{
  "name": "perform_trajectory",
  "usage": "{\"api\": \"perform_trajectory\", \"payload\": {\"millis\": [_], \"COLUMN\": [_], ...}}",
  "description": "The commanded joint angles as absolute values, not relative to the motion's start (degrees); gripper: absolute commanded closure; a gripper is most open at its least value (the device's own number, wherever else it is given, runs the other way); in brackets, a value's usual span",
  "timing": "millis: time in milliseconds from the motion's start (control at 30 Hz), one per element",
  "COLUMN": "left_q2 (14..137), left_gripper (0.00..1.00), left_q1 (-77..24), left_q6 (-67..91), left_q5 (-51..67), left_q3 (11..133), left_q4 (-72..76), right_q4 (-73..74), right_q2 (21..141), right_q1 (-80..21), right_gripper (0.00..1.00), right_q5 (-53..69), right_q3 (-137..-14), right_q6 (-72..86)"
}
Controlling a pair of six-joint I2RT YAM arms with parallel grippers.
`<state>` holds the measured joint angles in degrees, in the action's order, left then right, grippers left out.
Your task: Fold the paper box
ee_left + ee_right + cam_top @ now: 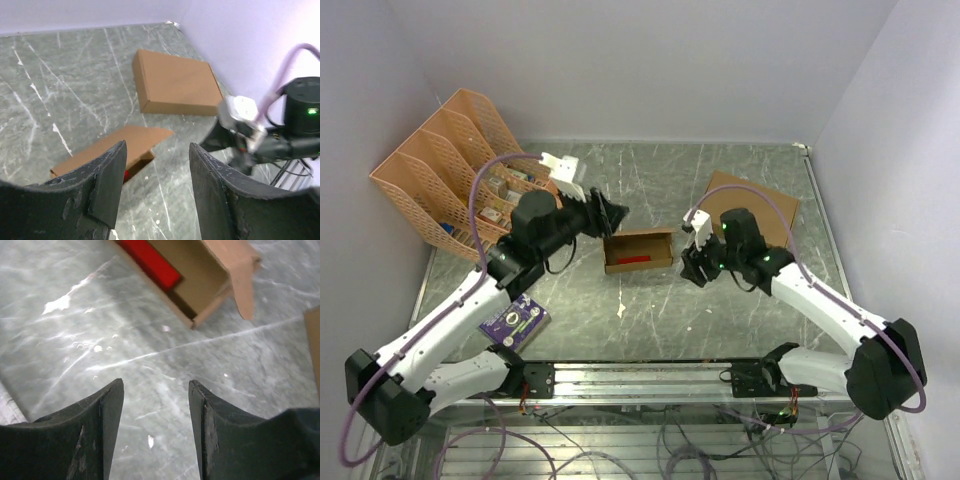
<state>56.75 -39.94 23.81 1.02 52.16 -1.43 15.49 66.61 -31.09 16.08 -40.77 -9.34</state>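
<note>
The paper box lies in the middle of the table as a small narrow brown tray, open at the top, with a red object inside. In the left wrist view the paper box shows partly behind the left finger. My left gripper hovers just left of the box and behind it, open and empty. My right gripper hangs just right of the box, open, with only table between its fingers. The right wrist view has the box's end and the red object ahead of the jaws.
A larger, wider brown cardboard box lies flat at the back right, also seen as the closed box. An orange file rack stands at the back left. A purple packet lies near the left arm's base.
</note>
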Motion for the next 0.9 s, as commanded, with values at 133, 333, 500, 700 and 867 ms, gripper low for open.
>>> {"api": "perform_trajectory", "payload": {"millis": [133,333,500,700,867], "left_q2": [66.2,74.2,78.1,78.8,80.8], "left_gripper": [0.42,0.58,0.72,0.74,0.76], "left_q1": [-26.4,-25.1,-25.0,-24.9,-24.9], "left_q6": [28.9,26.7,25.0,22.5,21.7], "left_q5": [19.9,22.9,24.4,21.1,19.8], "left_q3": [55.4,57.0,56.9,54.9,54.1], "left_q4": [1.4,1.1,-0.4,-4.2,-6.8], "right_q4": [38.3,34.9,39.8,39.7,39.7], "right_q2": [69.3,87.5,100.6,104.7,105.2], "right_q1": [-26.4,-25.8,-25.8,-25.8,-25.8], "right_gripper": [0.5,1.0,1.0,1.0,1.0], "right_q5": [44.1,45.0,45.1,44.3,43.8], "right_q3": [-65.8,-80.4,-89.2,-88.6,-86.7], "right_q6": [-30.8,-24.0,-24.7,-25.0,-25.6]}}
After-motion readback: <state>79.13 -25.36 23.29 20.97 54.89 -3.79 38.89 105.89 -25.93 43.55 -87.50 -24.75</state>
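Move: The box's lid leans half open over the box. Its middle is some 10 cm ahead of my right hand, 14 cm left and about level, and roughly 8 cm ahead of my left, 6 cm right and 21 cm down. The red block inside is about 8 cm ahead of my right hand, 15 cm left and 9 cm down; the other brown box is some 20 cm ahead and 13 cm right. I swing my right hand up about 16 cm, then forward and left over the lid's outer side and down some 12 cm, shutting its half-open fingers, until their tips come against the lid near its right end. My left hand goes forward 6 cm, then sinks about 12 cm towards the lid's left end, tipping down 20 degrees with its fingers narrowing. ##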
